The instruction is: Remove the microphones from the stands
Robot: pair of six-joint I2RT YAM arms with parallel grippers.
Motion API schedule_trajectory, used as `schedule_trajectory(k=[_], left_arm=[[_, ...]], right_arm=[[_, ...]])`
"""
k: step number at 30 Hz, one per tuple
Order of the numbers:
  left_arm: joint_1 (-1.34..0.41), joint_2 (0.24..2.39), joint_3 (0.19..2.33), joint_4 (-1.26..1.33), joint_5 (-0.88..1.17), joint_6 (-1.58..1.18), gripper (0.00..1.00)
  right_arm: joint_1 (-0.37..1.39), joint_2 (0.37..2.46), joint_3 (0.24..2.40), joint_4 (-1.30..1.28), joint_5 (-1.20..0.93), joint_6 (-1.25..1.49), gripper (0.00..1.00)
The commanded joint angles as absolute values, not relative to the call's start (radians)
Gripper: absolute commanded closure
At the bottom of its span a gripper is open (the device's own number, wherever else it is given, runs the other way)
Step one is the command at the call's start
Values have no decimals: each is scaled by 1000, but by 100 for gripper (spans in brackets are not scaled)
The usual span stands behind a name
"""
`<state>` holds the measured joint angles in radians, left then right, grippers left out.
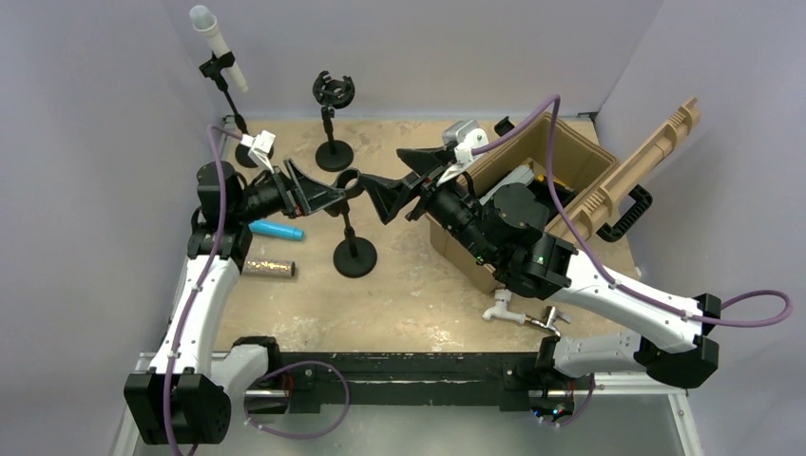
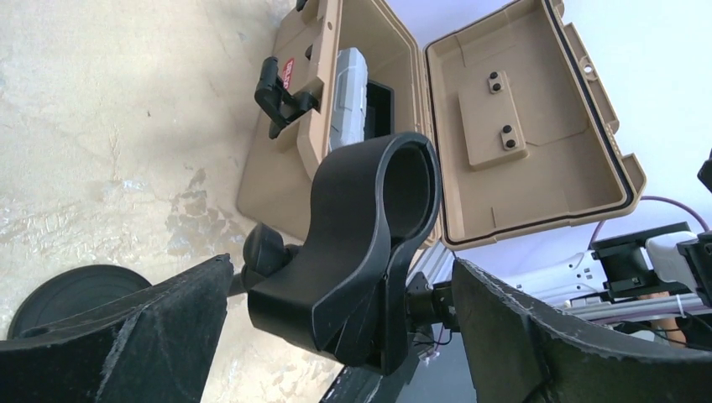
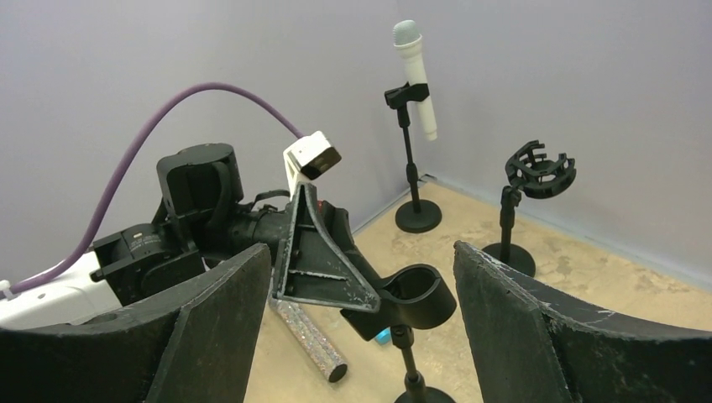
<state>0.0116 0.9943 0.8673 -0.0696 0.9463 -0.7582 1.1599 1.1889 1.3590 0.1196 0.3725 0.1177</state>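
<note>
A white microphone [image 1: 217, 43] sits tilted in the clip of a black stand [image 1: 233, 104] at the back left; it also shows in the right wrist view [image 3: 416, 75]. A second black stand [image 1: 355, 255] in the middle has an empty clip [image 1: 350, 180]. My left gripper [image 1: 335, 193] is open with its fingers on either side of that empty clip [image 2: 369, 235], a small gap on each side. My right gripper [image 1: 385, 185] is open wide and empty, just right of the same clip [image 3: 420, 298].
A third stand with an empty shock mount [image 1: 333, 95] stands at the back centre. A blue microphone [image 1: 276, 230] and a glittery one [image 1: 269, 269] lie on the table at the left. An open tan case [image 1: 570, 152] fills the right side.
</note>
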Motion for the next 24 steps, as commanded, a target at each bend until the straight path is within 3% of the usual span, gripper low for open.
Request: schedule_trajectory(k=[1, 3, 11, 18, 24], left_arm=[[8, 1015, 941, -48, 945, -771, 0], [8, 1027, 954, -58, 926, -803, 0], [8, 1062, 963, -107, 901, -816, 17], [-21, 1078, 930, -153, 895, -763, 46], [-37, 1089, 850, -216, 844, -668, 57]], right_arm=[[1161, 1160, 1379, 143, 379, 124, 22], [1160, 1162, 1377, 144, 382, 124, 22], [1160, 1167, 1370, 147, 384, 117, 22], [1160, 1166, 1362, 155, 387, 115, 22], [1160, 1167, 1361, 158, 382, 115, 22]])
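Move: The empty black mic clip, from which the microphone is already out, lies just past my open left fingertips, about 2 cm ahead and 3 cm to the right. The second stand's empty cradle is some 24 cm ahead of this hand and roughly 1 cm left, at like height. On the table, about 26 cm below, the blue microphone lies 8 cm ahead and 19 cm left. From my right hand the clip is about 8 cm ahead, 10 cm left and 18 cm lower. I ease my left hand about 2 cm forward so the clip comes between the fingers, tipping them down some 5 degrees, then close from wide open to a bit under half. As the fingers shut they pinch the clip from both sides, and the hand drifts back slightly and about 1 cm to the right. ##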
